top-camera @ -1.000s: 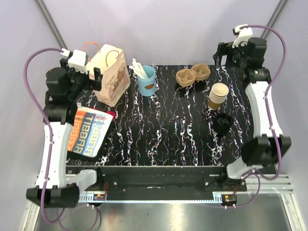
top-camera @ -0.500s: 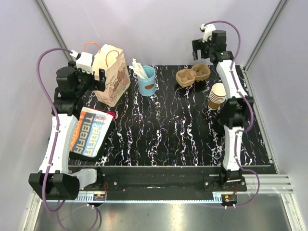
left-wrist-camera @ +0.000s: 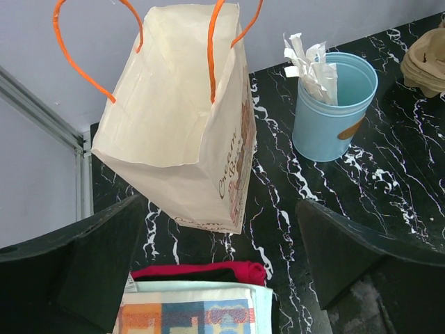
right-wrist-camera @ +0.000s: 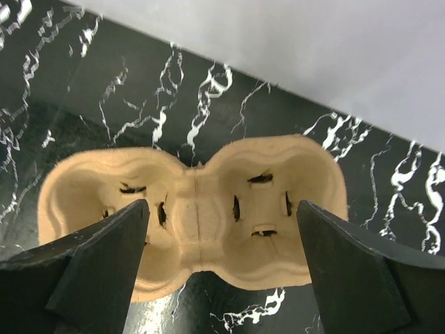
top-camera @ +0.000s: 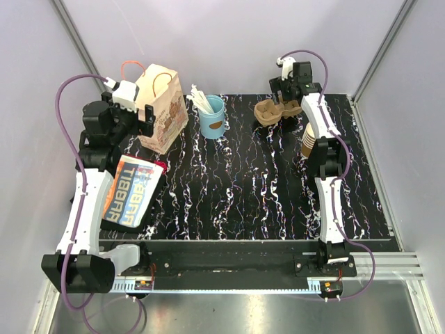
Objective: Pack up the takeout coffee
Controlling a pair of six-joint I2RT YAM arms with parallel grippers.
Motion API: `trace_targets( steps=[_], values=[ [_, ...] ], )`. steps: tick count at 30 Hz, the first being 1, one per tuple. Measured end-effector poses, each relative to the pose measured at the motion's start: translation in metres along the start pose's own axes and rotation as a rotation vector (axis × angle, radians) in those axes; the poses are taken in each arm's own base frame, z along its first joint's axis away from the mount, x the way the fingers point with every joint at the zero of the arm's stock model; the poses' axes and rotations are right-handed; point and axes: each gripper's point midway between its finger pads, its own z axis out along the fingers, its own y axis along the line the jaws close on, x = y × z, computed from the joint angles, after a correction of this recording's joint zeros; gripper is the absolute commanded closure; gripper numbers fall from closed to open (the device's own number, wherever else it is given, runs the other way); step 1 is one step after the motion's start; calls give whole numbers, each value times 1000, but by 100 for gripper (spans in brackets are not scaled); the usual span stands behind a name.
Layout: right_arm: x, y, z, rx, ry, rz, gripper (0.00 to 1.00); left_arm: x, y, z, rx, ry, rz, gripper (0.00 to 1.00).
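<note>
The takeout coffee does not show in any view. My right gripper point(top-camera: 286, 92) hovers open over a tan moulded two-cup carrier point(top-camera: 277, 111) at the back of the black marble table point(top-camera: 229, 181). In the right wrist view the carrier point(right-wrist-camera: 201, 209) lies below and between the spread fingers, with the right gripper point(right-wrist-camera: 221, 209) holding nothing. My left gripper point(top-camera: 142, 115) is open beside a standing paper bag with orange handles point(top-camera: 161, 104). In the left wrist view the bag point(left-wrist-camera: 188, 125) stands open-topped ahead of the left gripper point(left-wrist-camera: 219, 209).
A light-blue cup of white sticks point(top-camera: 211, 117) point(left-wrist-camera: 334, 104) stands right of the bag. A colourful printed folded towel lies at the table's left edge. A stack of tan paper cups point(top-camera: 308, 138) is partly behind the right arm.
The right arm has swung from the far right corner leftward to above the cup carrier, now covering the black lid seen earlier. The left gripper has edged toward the bag.
</note>
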Motion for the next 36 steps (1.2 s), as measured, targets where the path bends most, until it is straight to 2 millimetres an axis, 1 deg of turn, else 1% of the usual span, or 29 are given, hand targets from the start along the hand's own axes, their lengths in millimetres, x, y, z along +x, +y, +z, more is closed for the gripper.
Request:
trace_targets(
  steps=[4, 5, 11, 17, 23, 32, 36],
  values=[
    [18, 4, 6, -12, 43, -3, 16, 2, -3, 4, 18, 4, -10, 1],
    [20, 4, 7, -12, 46, -3, 19, 3, -3, 4, 21, 6, -11, 1],
    [42, 14, 12, -52, 98, -3, 21, 3, -5, 5, 28, 6, -12, 1],
    [44, 17, 12, -60, 104, -21, 25, 3, -5, 5, 31, 6, -15, 1],
    [47, 18, 19, -61, 106, -28, 30, 3, -5, 5, 31, 6, -21, 1],
    [60, 20, 30, -66, 123, -22, 39, 3, -6, 5, 32, 5, -21, 1],
    [58, 19, 30, -64, 115, -19, 41, 3, -6, 5, 32, 5, -21, 1]
  ],
)
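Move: The two-cup carrier lies almost under the right hand, its middle about 8 cm below, 1 cm back and 1 cm left. The paper cup stack stands roughly 15 cm back and 11 cm to the hand's right; the blue bucket is some 26 cm left and 6 cm back. From the left hand, the carrier is about 28 cm ahead, 47 cm right and 28 cm lower. Either side of the bridge between the carrier's two cups, the right fingertips come down into the hollows, close beside its walls; whether they touch can't be told. The hand sinks about 7 cm with a brief halt partway, tipping down slightly, while the fingers close by about a third from nearly wide open. ##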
